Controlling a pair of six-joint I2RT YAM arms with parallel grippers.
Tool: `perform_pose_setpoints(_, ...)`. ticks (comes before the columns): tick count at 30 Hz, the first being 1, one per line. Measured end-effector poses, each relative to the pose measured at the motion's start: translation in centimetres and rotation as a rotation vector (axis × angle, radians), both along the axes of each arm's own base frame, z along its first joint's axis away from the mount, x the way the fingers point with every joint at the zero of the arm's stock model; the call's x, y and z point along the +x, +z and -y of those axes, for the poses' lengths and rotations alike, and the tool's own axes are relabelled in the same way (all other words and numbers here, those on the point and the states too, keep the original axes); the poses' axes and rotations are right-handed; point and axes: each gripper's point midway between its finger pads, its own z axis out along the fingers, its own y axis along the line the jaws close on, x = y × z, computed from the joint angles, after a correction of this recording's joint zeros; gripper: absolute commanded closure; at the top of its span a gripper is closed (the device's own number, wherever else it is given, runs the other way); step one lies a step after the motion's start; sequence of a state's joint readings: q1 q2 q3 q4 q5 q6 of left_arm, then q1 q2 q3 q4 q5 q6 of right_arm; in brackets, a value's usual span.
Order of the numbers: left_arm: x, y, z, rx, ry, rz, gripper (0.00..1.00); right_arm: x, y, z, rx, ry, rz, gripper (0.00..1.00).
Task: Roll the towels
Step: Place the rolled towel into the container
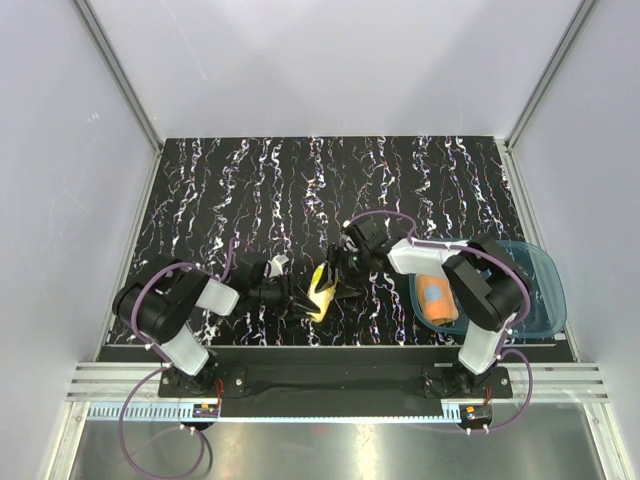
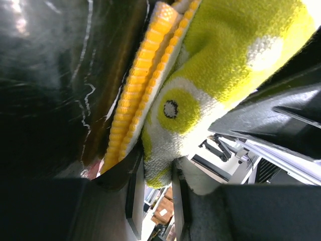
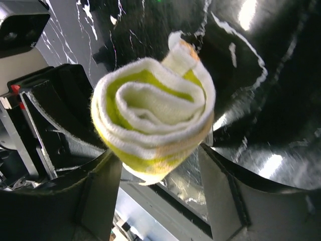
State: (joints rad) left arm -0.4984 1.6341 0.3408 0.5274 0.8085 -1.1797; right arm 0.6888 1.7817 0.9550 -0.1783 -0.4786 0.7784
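The yellow towel [image 1: 320, 290] lies rolled between my two grippers on the dark marbled table [image 1: 250, 190]. My left gripper [image 1: 290, 297] is shut on one end: in the left wrist view the green-and-white cloth [image 2: 210, 65] is pinched between the jaws of that gripper [image 2: 158, 170]. In the right wrist view the spiral end of the roll [image 3: 150, 115] sits at the tips of my right gripper [image 3: 159, 160], whose fingers stand wide on either side of it. That right gripper [image 1: 345, 275] is just right of the roll. The orange towel [image 1: 438, 300] lies rolled in the tray.
A translucent blue tray [image 1: 545, 290] sits at the table's right edge, partly under the right arm. Grey walls close off the left, right and far sides.
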Motion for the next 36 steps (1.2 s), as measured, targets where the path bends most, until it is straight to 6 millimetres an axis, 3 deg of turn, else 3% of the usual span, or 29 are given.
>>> perform_pose_setpoints(8,-0.1,0.0,-0.5,-0.026,0.01,-0.029,1.0,0.1,-0.9,-1.9,0.039,0.001,0.002,0.48)
perform_pose_setpoints(10,-0.2,0.0,-0.6,-0.04,0.016,-0.039,0.99,0.1,-1.0,-2.4,0.047,0.004,0.007,0.57)
perform_pose_setpoints(11,-0.2,0.0,-0.7,-0.045,0.019,-0.046,0.99,0.1,-1.1,-2.6,0.05,0.006,0.007,0.69)
perform_pose_setpoints(18,-0.3,0.1,-0.8,-0.076,0.019,-0.044,0.78,0.1,-1.2,-3.4,0.072,0.015,0.01,1.0)
perform_pose_setpoints(19,-0.4,0.1,-0.9,-0.072,0.02,-0.043,0.7,0.1,-1.1,-3.4,0.066,0.019,0.011,1.0)
perform_pose_setpoints(24,-0.4,1.0,-1.5,0.003,0.0,0.035,0.5,0.1,-0.4,-3.6,0.021,0.061,0.039,1.0)
perform_pose_setpoints(26,0.2,2.1,-1.7,0.045,-0.009,0.1,0.4,0.3,0.5,-3.5,0.0,0.073,0.062,1.0)
perform_pose_setpoints(29,1.5,4.4,-2.3,0.115,-0.012,0.229,0.33,0.8,2.7,-3.0,-0.025,0.079,0.116,1.0)
perform_pose_setpoints(36,3.2,9.9,-5.1,0.295,0.031,0.492,0.28,0.9,9.8,-0.2,-0.091,0.072,0.261,1.0)
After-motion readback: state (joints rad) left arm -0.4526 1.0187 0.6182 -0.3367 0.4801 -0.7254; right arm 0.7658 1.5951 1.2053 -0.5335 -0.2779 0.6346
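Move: The rolled yellow towel is already in the left fingers; its middle lies some 3 cm to the left hand's right and 2 cm farther out, about level with it. From the open right hand, the yellow towel is about 3 cm left, 4 cm back and slightly below. The orange rolled towel lies roughly 22 cm to the right hand's right and 5 cm back, inside the container, whose middle is about 33 cm right and 4 cm back. The right fingers close on the rolled towel as that hand slides about 3.5 cm left and slightly down towards the left hand. Only then does the left hand open, let go and leave upwards, about 10 cm, and left, rolling some 30 degrees. The right hand keeps its pinch and lifts away, drifting back to the right as it climbs and tilting a little. ##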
